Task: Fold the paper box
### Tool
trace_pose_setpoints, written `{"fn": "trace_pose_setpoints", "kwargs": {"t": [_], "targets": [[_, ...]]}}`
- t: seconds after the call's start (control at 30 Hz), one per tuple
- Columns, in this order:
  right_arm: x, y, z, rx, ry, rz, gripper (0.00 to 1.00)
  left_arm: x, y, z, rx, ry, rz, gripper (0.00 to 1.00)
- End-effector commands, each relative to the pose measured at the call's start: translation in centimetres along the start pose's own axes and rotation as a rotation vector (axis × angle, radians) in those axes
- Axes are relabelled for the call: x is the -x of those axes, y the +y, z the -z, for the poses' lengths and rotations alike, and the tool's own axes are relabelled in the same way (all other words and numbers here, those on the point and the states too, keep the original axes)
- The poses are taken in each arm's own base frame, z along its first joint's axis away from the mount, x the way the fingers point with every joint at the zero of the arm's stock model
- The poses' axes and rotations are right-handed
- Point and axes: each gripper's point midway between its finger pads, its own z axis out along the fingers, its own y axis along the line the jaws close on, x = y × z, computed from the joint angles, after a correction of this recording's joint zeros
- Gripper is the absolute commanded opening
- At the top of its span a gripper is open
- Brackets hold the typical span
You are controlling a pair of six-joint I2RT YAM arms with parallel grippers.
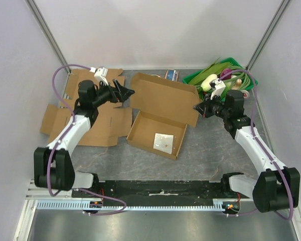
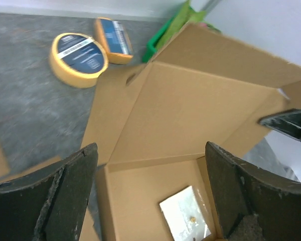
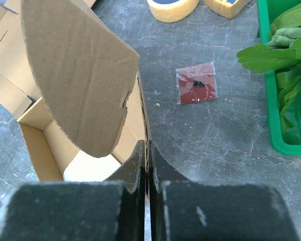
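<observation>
The brown paper box [image 1: 163, 108] lies open mid-table, its lid standing up at the back and a white packet [image 1: 164, 140] on its floor. My left gripper [image 1: 124, 93] hovers by the lid's left corner. In the left wrist view it [image 2: 150, 193] is open, with the box tray [image 2: 140, 186] and the packet [image 2: 188, 213] below and nothing between the fingers. At the box's right edge my right gripper [image 1: 198, 108] is shut on the cardboard wall [image 3: 143, 108], pinched edge-on between the fingertips [image 3: 149, 150]. A rounded flap [image 3: 75, 75] stands to its left.
Flat cardboard sheets [image 1: 103, 128] lie under the left arm. A green tray [image 1: 220, 75] of vegetables sits at the back right. A yellow tape roll and a small blue-and-orange block lie behind the box. A small red bag [image 3: 196, 83] rests on the grey table beside the tray.
</observation>
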Motion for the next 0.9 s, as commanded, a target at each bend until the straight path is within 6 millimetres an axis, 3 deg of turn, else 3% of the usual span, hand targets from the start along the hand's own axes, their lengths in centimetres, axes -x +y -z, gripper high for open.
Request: {"fn": "trace_pose_setpoints", "kwargs": {"t": [0.0,0.03,0.1,0.43,0.6,0.67,0.7,0.87], "targets": [[2.3,0.8,0.1,0.066,-0.043,0.031,0.0,1.0,-3.7,-0.5,-0.27,0.079,-0.082,0.93],[2.5,0.7,0.1,0.077,-0.051,0.024,0.0,1.4,-3.2,-0.8,-0.245,0.078,-0.092,0.93],[2.7,0.7,0.0,0.089,-0.056,0.017,0.0,0.1,-1.6,-1.7,-0.216,0.141,-0.09,0.92],[3.3,-0.3,-0.1,0.095,-0.072,0.003,0.0,-1.5,3.7,-5.5,-0.152,0.274,-0.155,0.94],[3.2,-0.3,0.0,0.102,-0.072,0.003,0.0,-0.6,3.2,-6.8,-0.235,0.271,-0.191,0.92],[3.1,-0.3,-0.1,0.103,-0.068,0.0,0.0,-1.2,2.8,-7.0,-0.292,0.285,-0.185,0.84],[3.2,-0.3,-0.1,0.105,-0.068,0.0,0.0,-1.1,2.3,-7.0,-0.321,0.286,-0.184,0.72],[3.0,-0.6,-0.3,0.088,-0.07,-0.029,0.0,-2.2,1.0,-6.8,-0.398,0.278,-0.123,0.39]]}}
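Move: The left edge of the raised lid panel lies about 6 cm ahead of the open left gripper, 4 cm to its right and 6 cm lower. The box tray hinged to it sits some 14 cm back and 14 cm right, about 15 cm down; the tape roll on the table is roughly 8 cm ahead, 12 cm right, 17 cm lower. From the right gripper, shut on the panel's right side, that left edge is about 24 cm left, 6 cm ahead, about level. Bring the left gripper forward and down, some 6 cm and 5 cm, easing right as well, to straddle the lid panel's left edge. Turn the wrist about 20 degrees clockwise on the way, and once there start closing the wide-open fingers around the cardboard, to about half open. Keep the right gripper pinched on the panel's other side, nearly still. ##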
